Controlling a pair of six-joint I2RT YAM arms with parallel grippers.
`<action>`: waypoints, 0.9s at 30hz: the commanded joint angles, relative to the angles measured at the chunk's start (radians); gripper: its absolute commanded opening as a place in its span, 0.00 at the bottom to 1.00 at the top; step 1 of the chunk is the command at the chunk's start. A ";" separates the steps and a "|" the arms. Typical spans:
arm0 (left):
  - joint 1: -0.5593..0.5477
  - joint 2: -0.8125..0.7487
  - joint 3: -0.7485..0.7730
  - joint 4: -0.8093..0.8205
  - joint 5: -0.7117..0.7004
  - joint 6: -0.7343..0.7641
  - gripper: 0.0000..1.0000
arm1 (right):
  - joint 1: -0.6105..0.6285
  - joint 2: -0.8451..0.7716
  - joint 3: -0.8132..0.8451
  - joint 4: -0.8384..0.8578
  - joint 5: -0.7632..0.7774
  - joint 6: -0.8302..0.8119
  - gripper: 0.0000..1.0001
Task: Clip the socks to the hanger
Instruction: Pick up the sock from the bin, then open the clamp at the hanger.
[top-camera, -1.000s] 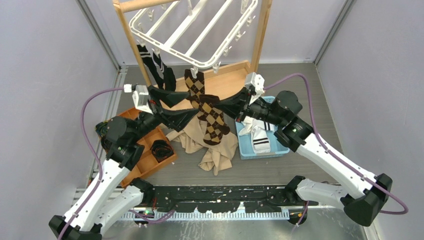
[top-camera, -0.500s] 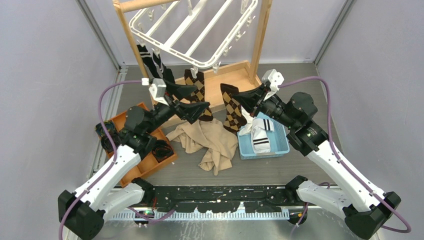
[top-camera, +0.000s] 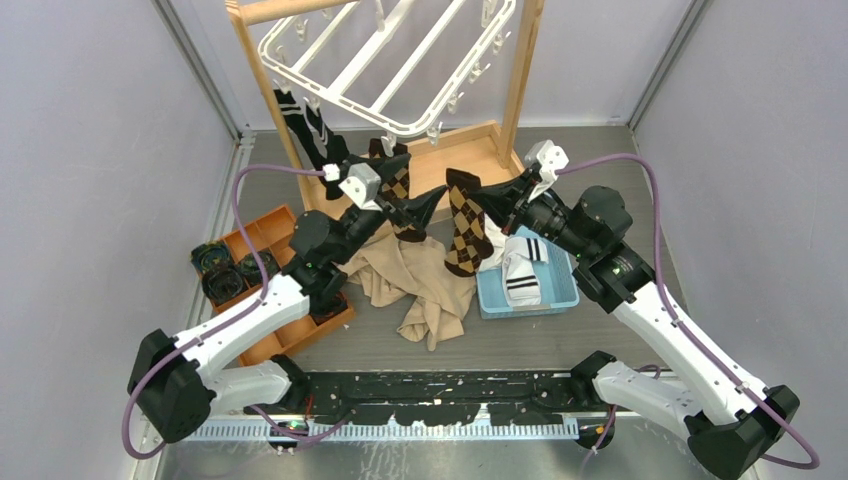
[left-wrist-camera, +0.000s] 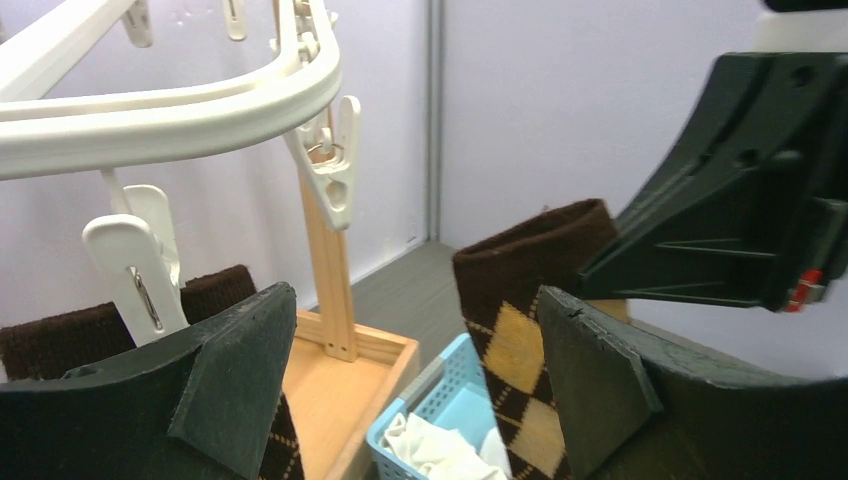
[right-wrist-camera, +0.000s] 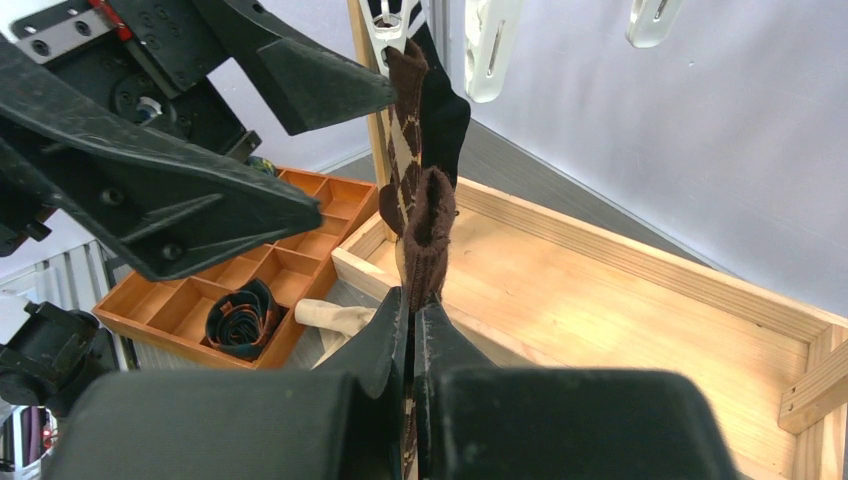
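The white hanger (top-camera: 380, 70) hangs from the wooden stand, and its rim (left-wrist-camera: 170, 120) fills the upper left of the left wrist view. A black striped sock (top-camera: 310, 135) and a brown argyle sock (top-camera: 398, 180) hang from its near clips. My right gripper (top-camera: 487, 200) is shut on the cuff of a second argyle sock (top-camera: 465, 225), which dangles below the rim. The cuff (right-wrist-camera: 428, 230) stands up out of the right gripper (right-wrist-camera: 413, 305). My left gripper (top-camera: 418, 185) is open between the two argyle socks and holds nothing (left-wrist-camera: 412, 295). A free clip (left-wrist-camera: 335, 165) hangs above it.
A blue basket (top-camera: 490, 290) holds white socks with black bands (top-camera: 520, 275). A beige cloth (top-camera: 420, 290) lies on the table's middle. The orange divided tray (top-camera: 290, 320) at the left holds rolled socks (top-camera: 322, 298). The stand's wooden base (top-camera: 450, 165) lies under the hanger.
My left gripper opened a bit wider and moved down and right under the hanger's rim. My right gripper carried the second argyle sock to the right, away from the clipped one.
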 joint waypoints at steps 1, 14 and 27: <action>-0.006 0.043 0.063 0.120 -0.111 0.076 0.90 | -0.010 -0.031 -0.009 0.052 0.007 0.016 0.01; -0.008 0.147 0.158 0.161 -0.174 0.064 0.76 | -0.026 -0.049 -0.047 0.082 0.001 0.035 0.01; -0.015 0.232 0.232 0.197 -0.200 0.073 0.70 | -0.038 -0.054 -0.058 0.094 -0.011 0.043 0.01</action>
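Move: The empty clip at the hanger's front corner lies about 10 cm ahead of the left hand, 4 cm to its right and 5 cm higher. The next clip, already holding a sock, is some 7 cm ahead, 6 cm left and 3 cm up. The held sock's middle is about 11 cm right, 2 cm back and 10 cm below. From the right hand, the corner clip is roughly 11 cm ahead, 8 cm left and 6 cm up. Left hand reaches about 6 cm forward, slightly up, towards the corner clip, fingers narrowing; right keeps the sock. ##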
